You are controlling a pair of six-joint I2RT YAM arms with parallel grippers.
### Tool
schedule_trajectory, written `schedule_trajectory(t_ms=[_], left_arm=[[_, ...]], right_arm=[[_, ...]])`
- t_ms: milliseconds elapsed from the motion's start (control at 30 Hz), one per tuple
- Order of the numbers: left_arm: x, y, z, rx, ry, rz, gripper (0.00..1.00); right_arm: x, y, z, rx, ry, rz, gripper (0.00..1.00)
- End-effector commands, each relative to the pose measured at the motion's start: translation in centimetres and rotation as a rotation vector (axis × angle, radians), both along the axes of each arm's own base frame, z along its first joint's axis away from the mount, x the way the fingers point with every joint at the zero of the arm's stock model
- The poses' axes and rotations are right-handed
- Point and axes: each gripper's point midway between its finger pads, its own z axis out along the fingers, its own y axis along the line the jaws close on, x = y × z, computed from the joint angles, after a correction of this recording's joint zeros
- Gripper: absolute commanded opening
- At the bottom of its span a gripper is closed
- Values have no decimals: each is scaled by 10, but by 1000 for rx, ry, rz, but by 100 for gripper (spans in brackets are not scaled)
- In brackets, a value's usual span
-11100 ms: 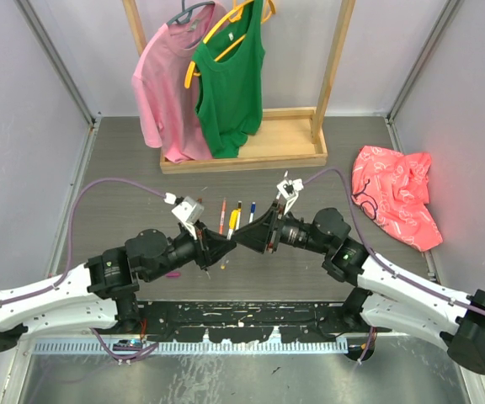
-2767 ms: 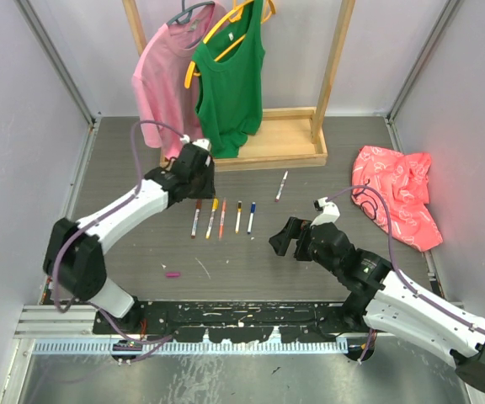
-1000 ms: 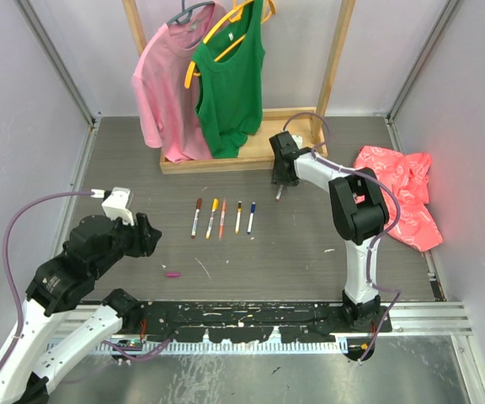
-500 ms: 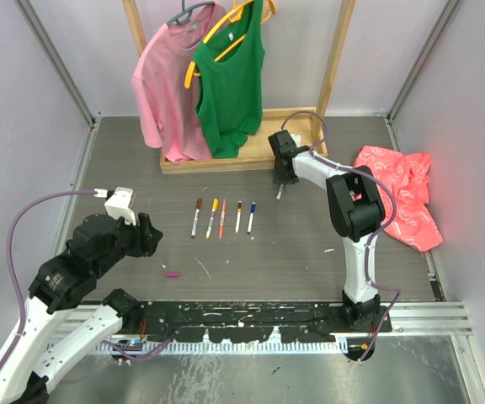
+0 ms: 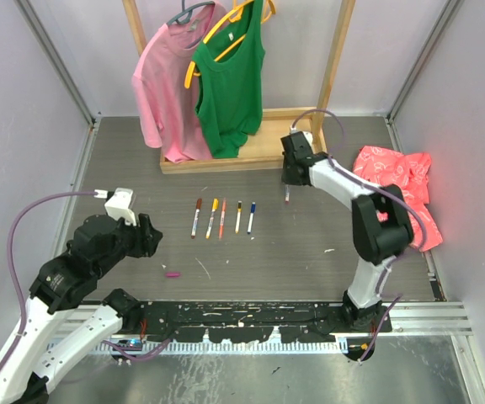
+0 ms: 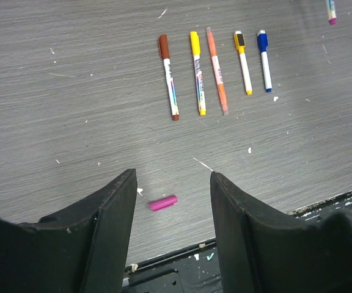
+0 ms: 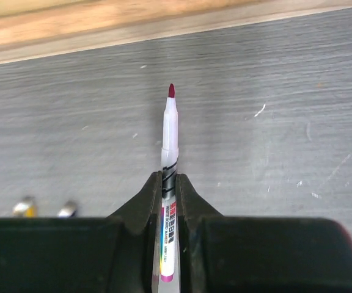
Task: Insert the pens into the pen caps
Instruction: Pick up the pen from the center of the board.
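Note:
My right gripper (image 5: 287, 183) (image 7: 170, 178) is shut on a white pen (image 7: 170, 131) (image 5: 287, 196), uncapped, its magenta tip pointing away from me toward the wooden rack. A loose magenta pen cap (image 6: 163, 202) (image 5: 172, 274) lies on the table near the front edge, between and just ahead of the fingers of my left gripper (image 6: 172, 178) (image 5: 147, 236), which stands open and holds nothing. A row of capped pens (image 6: 216, 67) (image 5: 223, 216) lies mid-table, with brown (image 6: 164, 44), yellow, orange and blue (image 6: 262, 39) caps on them.
A wooden clothes rack base (image 5: 259, 152) stands at the back with a pink shirt (image 5: 165, 84) and a green top (image 5: 230, 80) hanging. A red cloth (image 5: 397, 192) lies at the right. A black rail (image 5: 242, 316) runs along the near edge.
My right gripper has shut on the pen by the rack and carried it slightly right and toward me. The left arm has moved to the left.

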Motion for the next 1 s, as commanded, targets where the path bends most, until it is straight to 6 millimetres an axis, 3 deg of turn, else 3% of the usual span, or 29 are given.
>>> schedule_trajectory(t_ms=[0,333,500,700,967], left_arm=[[5,-3,23,-83,-83,18,53],[-5,-38,55,-297,-138,-113,54],[-5,-55,72,-377,-153,-173,54],[-2,-70,84,-466,-158,-208,54],[-2,-85,88,-530,-136,-255,54]], right_arm=[[-6,20,87,201,-231,71,0],[-79,42,166,580,-477,130,0],[-119,63,202,711,-591,154,0],[-159,112,225,836,-656,177,0],[-194,175,261,1049,-691,261,0]])
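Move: Far out and to the right, the right hand already holds the uncapped pen just off the board; the empty left gripper is some 34 cm to its left, 25 cm back and 16 cm higher. From the right hand, the blue-capped pen lies about 11 cm left and 10 back, the black-capped one 15 left and 10 back. From the left hand, the held pen is about 34 cm right, 25 ahead and 16 lower; the magenta cap lies almost straight below, 3 cm back, 2 right. Lifting the pen fast by about 20 cm, the right arm pulls it back nearly as far and then swings left over the pen row towards the left gripper, keeping its pinch while its fingers turn from steeply down to nearly level, forward-left. The left hand, fingers still half open, rises and shifts right about 7 cm each, rolling its left side down to meet it. ##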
